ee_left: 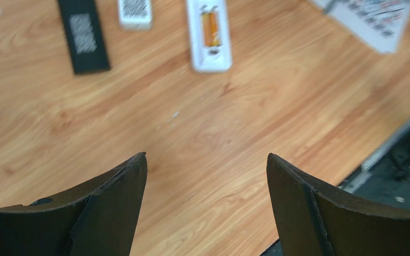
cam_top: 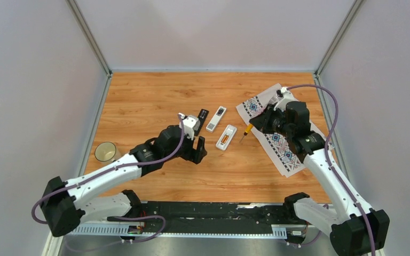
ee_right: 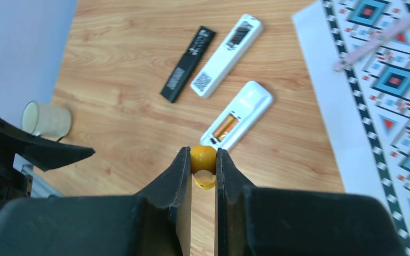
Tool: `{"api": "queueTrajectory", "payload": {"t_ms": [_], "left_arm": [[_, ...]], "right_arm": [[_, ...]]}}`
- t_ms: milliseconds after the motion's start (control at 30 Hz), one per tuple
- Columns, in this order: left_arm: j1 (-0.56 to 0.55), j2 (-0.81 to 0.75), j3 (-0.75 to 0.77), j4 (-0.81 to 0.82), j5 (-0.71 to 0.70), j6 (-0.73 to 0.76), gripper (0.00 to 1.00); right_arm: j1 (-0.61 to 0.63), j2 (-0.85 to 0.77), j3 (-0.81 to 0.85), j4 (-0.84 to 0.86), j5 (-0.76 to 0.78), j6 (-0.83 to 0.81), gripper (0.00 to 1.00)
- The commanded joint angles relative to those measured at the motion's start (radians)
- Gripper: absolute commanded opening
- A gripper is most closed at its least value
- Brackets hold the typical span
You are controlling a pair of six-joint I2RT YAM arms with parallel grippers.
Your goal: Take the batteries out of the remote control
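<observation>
A white remote control (cam_top: 226, 137) lies back-up at the table's middle with its compartment uncovered. Two orange-gold batteries sit side by side inside it, also seen as the batteries (ee_right: 226, 127) in the right wrist view. My left gripper (cam_top: 197, 152) hovers just left of and nearer than the remote, its jaws wide open over bare wood (ee_left: 206, 160) with nothing between them. My right gripper (cam_top: 259, 124) is shut on the yellow handle of a screwdriver (ee_right: 203, 159), whose tip points at the table right of the remote (ee_right: 238, 120).
A second white remote (cam_top: 216, 118) and a black flat piece (cam_top: 203, 115) lie side by side behind the open one. A patterned cloth (cam_top: 277, 140) covers the right side under the right arm. A cup (cam_top: 105, 152) stands at the left edge.
</observation>
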Motion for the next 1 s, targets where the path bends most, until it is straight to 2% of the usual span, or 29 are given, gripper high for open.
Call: {"api": "queueTrajectory", "payload": {"t_ms": [0,133,467,733,967], "left_arm": [[-0.004,0.127,0.103,-0.166,-0.172,-0.056,0.88],[-0.004,0.27,0.19,-0.207,-0.159,-0.044,0.88],[-0.004,0.58,0.36,-0.082,-0.053,0.024,0.88],[-0.004,0.81,0.571,-0.129,-0.034,0.039,0.88],[-0.006,1.002,0.753,-0.244,-0.057,0.051,0.87]], "right_arm": [[-0.032,-0.033,0.044,-0.068,0.106,-0.001,0.0],[-0.033,-0.044,0.064,-0.073,0.081,-0.005,0.0],[-0.035,-0.073,0.047,-0.074,0.074,-0.014,0.0],[-0.039,-0.1,0.037,-0.1,0.092,-0.028,0.0],[-0.038,-0.113,0.041,-0.111,0.097,-0.034,0.0]]}}
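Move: The batteries in the opened white remote lie about 9 cm ahead of my open left hand, 9 cm to its right and some 15 cm below. Beside them, at about the same depth, the closed white remote is 18 cm ahead and 5 cm right of that hand, and the black remote 16 cm ahead and 1 cm left. From my right hand the batteries are about 12 cm left, 1 cm ahead and 21 cm below. With its fingers staying wide open, my left hand first drops steeply, then slants forward and right while still sinking, to hover low over the batteries: about 12 cm down and 10 cm each forward and right, the fingers tipping some 25 degrees further towards the table. My right hand keeps its grip on the screwdriver and eases about 3 cm right, away from the remote. ##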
